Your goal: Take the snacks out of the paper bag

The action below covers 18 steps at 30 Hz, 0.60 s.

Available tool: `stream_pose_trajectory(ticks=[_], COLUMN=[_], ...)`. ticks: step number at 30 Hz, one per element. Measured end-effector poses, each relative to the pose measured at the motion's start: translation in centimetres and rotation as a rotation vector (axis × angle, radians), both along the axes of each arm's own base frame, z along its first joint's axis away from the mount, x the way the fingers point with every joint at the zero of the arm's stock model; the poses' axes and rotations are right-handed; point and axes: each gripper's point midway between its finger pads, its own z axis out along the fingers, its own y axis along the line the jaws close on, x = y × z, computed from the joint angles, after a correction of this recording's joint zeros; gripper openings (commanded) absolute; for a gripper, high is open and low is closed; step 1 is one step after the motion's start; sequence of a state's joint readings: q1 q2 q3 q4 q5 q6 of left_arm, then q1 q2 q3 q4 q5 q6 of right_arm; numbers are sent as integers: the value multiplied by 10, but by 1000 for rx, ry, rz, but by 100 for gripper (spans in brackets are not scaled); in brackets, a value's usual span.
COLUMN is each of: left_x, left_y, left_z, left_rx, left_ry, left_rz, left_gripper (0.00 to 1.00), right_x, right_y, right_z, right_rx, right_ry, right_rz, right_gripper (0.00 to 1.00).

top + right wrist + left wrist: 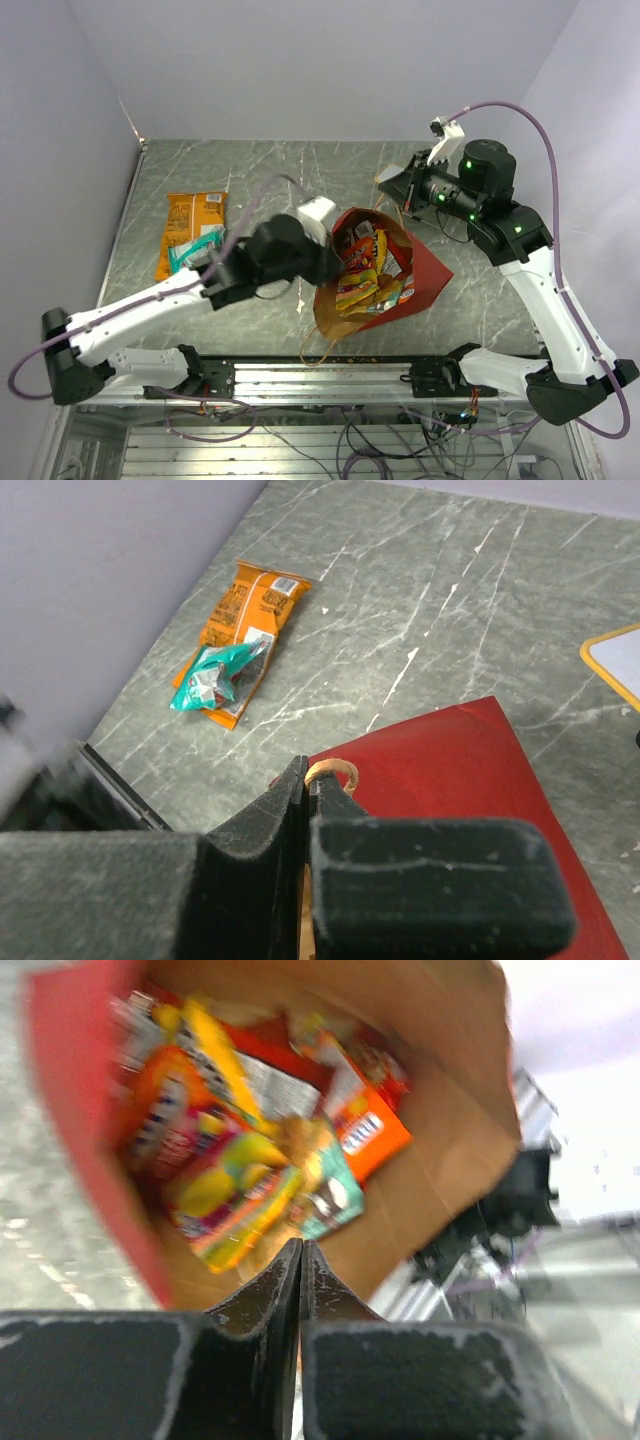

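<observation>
The red paper bag (pixel 425 270) lies on its side, its brown mouth facing my left arm. Several snacks (pixel 365 275) fill it: orange, yellow, red and teal packets (pixel 240 1175). My left gripper (pixel 333 262) hovers at the bag's mouth, shut with nothing between its fingertips (pixel 301 1245). My right gripper (pixel 400 190) is above the bag's far side, shut on a tan loop handle (pixel 335 772). An orange chip bag (pixel 190 225) and a teal packet (pixel 195 248) lie on the table at the left, also visible in the right wrist view as the chip bag (pixel 250 605) and the teal packet (pixel 215 675).
A flat white card with a yellow rim (pixel 615 660) lies on the table beyond the bag, near my right gripper. The bag's second loop handle (pixel 315 350) hangs over the near table edge. Walls close in the marbled table (pixel 280 170) at the left and back.
</observation>
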<state>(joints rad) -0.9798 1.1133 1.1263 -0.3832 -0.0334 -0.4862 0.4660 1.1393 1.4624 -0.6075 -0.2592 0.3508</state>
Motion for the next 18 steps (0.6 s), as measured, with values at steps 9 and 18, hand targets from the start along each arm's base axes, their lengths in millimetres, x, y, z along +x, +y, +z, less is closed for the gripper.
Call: stream_pose_trajectory(ticks=[9, 18], left_x=[-36, -11], left_y=[-88, -105], left_z=[-93, -153], left_rx=[198, 404], left_ry=[-28, -73], left_rz=[-158, -109], left_gripper=[40, 100], right_x=[-3, -4], right_y=[0, 1], right_z=[0, 0], right_rx=[-1, 1], right_ry=[0, 2], right_rz=[11, 18], right_gripper=[0, 0])
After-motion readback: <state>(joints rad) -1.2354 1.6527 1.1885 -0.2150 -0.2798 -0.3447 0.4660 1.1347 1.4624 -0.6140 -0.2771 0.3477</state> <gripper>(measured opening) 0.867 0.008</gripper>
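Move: In the paper bag's mouth, the gold-teal packet lies about 13 cm to the left hand's right, 1 cm ahead and some 21 cm below. The fruit candy bag lies roughly 5 cm to the packet's left and 3 cm farther out; the orange Fox's bag is about 6 cm to its right and 1 cm farther out. From the right hand, the packet is about 8 cm back, 2 cm right and 30 cm below. The gold-teal packet and the fruit candy bag are approached by the left hand, which sinks about 15 cm and shifts some 10 cm right into the open bag, first drawing back a few centimetres, then easing forward again. Its fingers tip down by over 20 degrees and spread nearly fully, with no touch visible. The right hand stays put, still pinching the bag's handle. ##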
